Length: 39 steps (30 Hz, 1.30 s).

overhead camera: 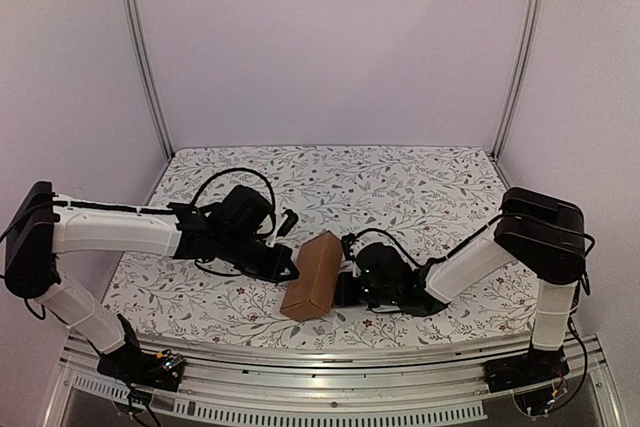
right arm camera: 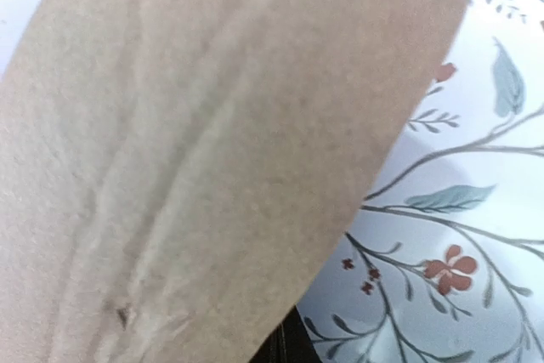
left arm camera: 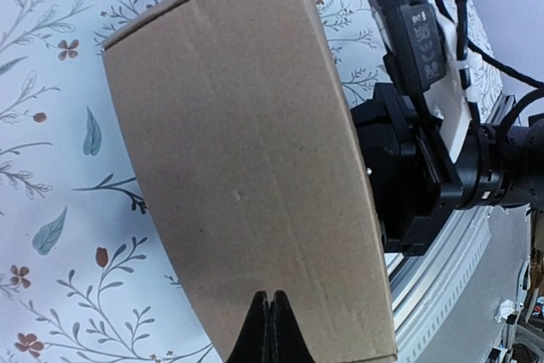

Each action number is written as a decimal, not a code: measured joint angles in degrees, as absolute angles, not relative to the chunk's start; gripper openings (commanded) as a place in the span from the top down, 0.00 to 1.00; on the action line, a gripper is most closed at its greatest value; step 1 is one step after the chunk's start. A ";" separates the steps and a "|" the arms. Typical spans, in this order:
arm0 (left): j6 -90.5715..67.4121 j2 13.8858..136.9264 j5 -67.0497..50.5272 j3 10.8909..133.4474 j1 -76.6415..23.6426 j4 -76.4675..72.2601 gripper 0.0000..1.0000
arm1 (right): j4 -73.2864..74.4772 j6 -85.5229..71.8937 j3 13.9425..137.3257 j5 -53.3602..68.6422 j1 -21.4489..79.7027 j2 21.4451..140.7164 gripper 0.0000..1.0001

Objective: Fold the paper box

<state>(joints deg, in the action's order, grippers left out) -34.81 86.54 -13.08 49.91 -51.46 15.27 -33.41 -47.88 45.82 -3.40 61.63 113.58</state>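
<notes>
The paper box (overhead camera: 311, 274) is a closed brown carton tipped up on the flowered table, between the two arms near the front edge. In the left wrist view the carton's broad face (left arm camera: 246, 167) fills the middle, and my left gripper (left arm camera: 270, 297) is shut, its tips against that face with nothing between them. From the top view my left gripper (overhead camera: 293, 269) meets the box's left side and my right gripper (overhead camera: 343, 289) meets its right side. In the right wrist view the box (right arm camera: 212, 150) is very close and covers most of my right gripper (right arm camera: 293, 344), whose dark tips look shut.
The flowered tablecloth (overhead camera: 400, 197) stretches behind the box. The metal front rail (overhead camera: 330, 367) runs just below the box. Frame posts (overhead camera: 145, 57) stand at the back corners with plain walls around. The right arm's wrist (left arm camera: 416, 184) sits hard against the box's right side.
</notes>
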 measured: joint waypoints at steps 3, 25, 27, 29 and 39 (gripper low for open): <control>-34.41 86.43 -12.99 50.48 -51.46 15.90 1.00 | -31.29 -46.41 44.03 -5.76 61.43 111.26 0.99; -26.50 77.49 -1.23 60.88 -49.32 28.05 0.30 | 8.67 -26.85 48.01 -31.11 61.12 83.59 0.01; -25.34 76.71 0.40 62.87 -49.17 29.87 0.01 | 11.05 -24.10 49.47 -34.24 61.08 80.20 0.01; -23.88 76.23 1.83 65.32 -49.01 32.16 0.00 | 13.63 -21.17 51.18 -37.50 61.06 76.66 0.01; -17.41 75.66 6.94 79.46 -45.30 42.04 0.00 | 25.02 -10.94 60.23 -40.53 54.63 66.94 0.01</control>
<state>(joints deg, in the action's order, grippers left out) -17.41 75.66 6.94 79.46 -45.30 42.04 25.02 -10.94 60.23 -40.53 54.63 66.94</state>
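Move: The paper box stands tilted on a long edge between the hands, leaning rightwards. Its middle lies roughly 4 cm to the right of the left hand, 2 cm farther out and 4 cm below. From the right hand, which is low at its underside, the middle is some 4 cm to the left, 1 cm ahead and 4 cm above. The table around it is bare. The right hand, its shut fingers low under the leaning side of the box, draws out to the right almost level with the table for about 8 cm, then climbs steeply away from the box while still drifting right and a little forward, its wrist swinging round and its fingers opening wide. The left hand lifts off the box's upper side, slowly at first, rising some 20 cm while moving forward and left, its fingers swinging forward about 30 degrees and also opening wide. ##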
